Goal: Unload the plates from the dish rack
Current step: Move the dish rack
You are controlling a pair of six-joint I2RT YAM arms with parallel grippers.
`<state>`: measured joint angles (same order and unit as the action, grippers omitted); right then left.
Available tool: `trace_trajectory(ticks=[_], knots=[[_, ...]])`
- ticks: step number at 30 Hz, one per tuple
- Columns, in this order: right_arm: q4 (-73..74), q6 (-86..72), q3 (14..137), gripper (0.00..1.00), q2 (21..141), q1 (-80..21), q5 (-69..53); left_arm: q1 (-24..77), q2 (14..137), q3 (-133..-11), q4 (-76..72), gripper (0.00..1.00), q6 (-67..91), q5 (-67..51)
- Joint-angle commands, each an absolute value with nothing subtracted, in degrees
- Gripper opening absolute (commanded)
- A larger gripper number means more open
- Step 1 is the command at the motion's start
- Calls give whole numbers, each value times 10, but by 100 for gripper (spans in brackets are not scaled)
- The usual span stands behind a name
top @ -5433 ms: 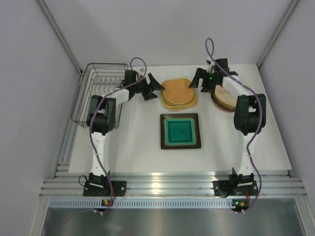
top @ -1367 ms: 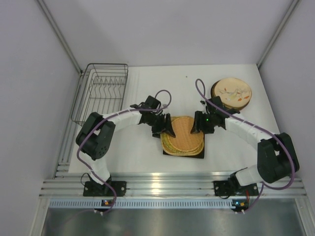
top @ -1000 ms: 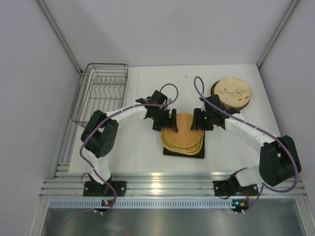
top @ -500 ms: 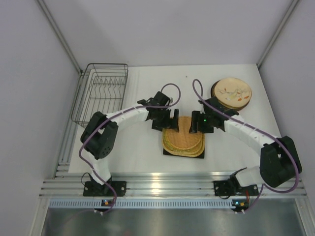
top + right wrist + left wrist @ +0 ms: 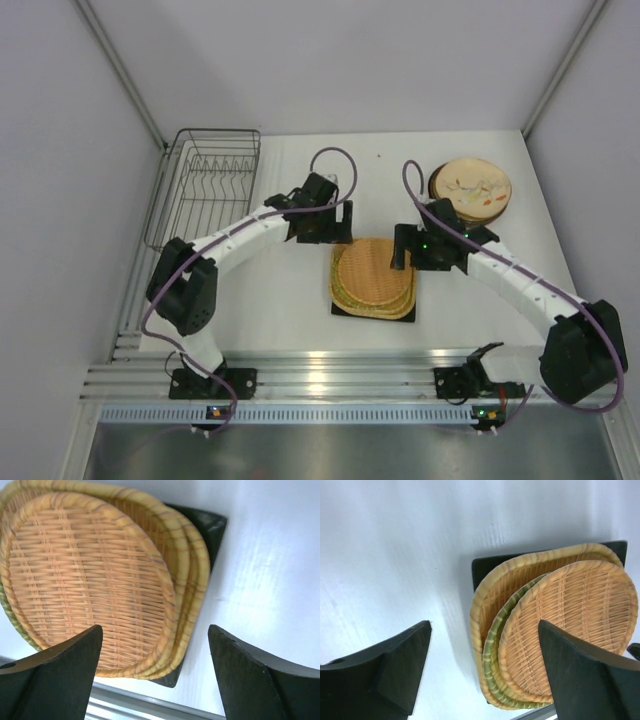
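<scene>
A stack of tan woven plates (image 5: pixel 373 277) lies on the square dark-rimmed plate (image 5: pixel 345 311) at the table's front middle. My left gripper (image 5: pixel 325 232) hovers open just behind the stack's left corner, nothing between its fingers. My right gripper (image 5: pixel 406 250) stands open at the stack's right rear corner, also free. In the left wrist view the woven plates (image 5: pixel 570 625) lie below the left gripper (image 5: pixel 484 625). The right wrist view shows the woven plates (image 5: pixel 90 575) under the right gripper (image 5: pixel 155 627), with the dark plate's corner (image 5: pixel 212 527) sticking out. The dish rack (image 5: pixel 205 190) holds no plates.
A stack of round cream patterned plates (image 5: pixel 470 190) sits at the back right, behind the right arm. The wire rack stands against the left wall. An aluminium rail (image 5: pixel 350 380) runs along the table's near edge.
Both grippers have opened and let go of the woven stack, which now rests on the square plate. Both have drawn back from it, the left towards the rear.
</scene>
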<state>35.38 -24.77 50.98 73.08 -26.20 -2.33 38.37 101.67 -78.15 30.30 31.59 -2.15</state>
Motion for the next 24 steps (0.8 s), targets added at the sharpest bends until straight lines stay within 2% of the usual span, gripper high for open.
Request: trace_trajectory(ticks=[1, 2, 3, 6, 9, 10, 13, 18, 24], knots=[[377, -263, 533, 85, 660, -269, 76, 375, 930, -764, 303, 92, 307, 80], [380, -265, 534, 83, 652, -268, 91, 375, 923, -759, 304, 72, 302, 90], [384, -265, 536, 81, 648, -267, 104, 374, 918, -752, 306, 59, 295, 96], [394, -256, 537, 69, 646, -258, 123, 374, 904, -723, 324, 0, 287, 129], [402, -256, 532, 45, 664, -245, 136, 374, 919, -690, 343, 0, 278, 113], [403, -254, 531, 29, 676, -244, 151, 375, 928, -680, 353, 0, 280, 99], [405, -251, 532, 7, 696, -243, 176, 380, 960, -655, 363, 0, 286, 72], [396, -241, 533, 5, 738, -244, 186, 431, 1016, -668, 356, 0, 296, 58], [394, -232, 529, 3, 789, -244, 192, 469, 1099, -759, 362, 0, 290, 47]])
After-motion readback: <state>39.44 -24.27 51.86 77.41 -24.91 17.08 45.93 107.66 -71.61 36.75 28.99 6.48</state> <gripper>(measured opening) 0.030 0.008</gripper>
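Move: Below and between the two raised, open hands lies the stack of woven plates on its dark square plate. Its middle is about 9 cm back, 7 cm to the right and 8 cm below the left hand; from the right hand it is some 4 cm back, 6 cm left and 8 cm below. The dish rack stands roughly 31 cm left and 9 cm ahead of the left hand, and the pale plate stack about 15 cm right and 14 cm ahead of the right. Closing its fingers as it lifts about 4 cm and swings left, the left hand clears the woven stack, then plunges some 13 cm while drawing back and rolling about 20 degrees, and finally cuts right about 4 cm against the stack's left rim. The right hand also shuts, moving about 6.5 cm right off the stack, rising and then sinking beside its right edge without touching it. ##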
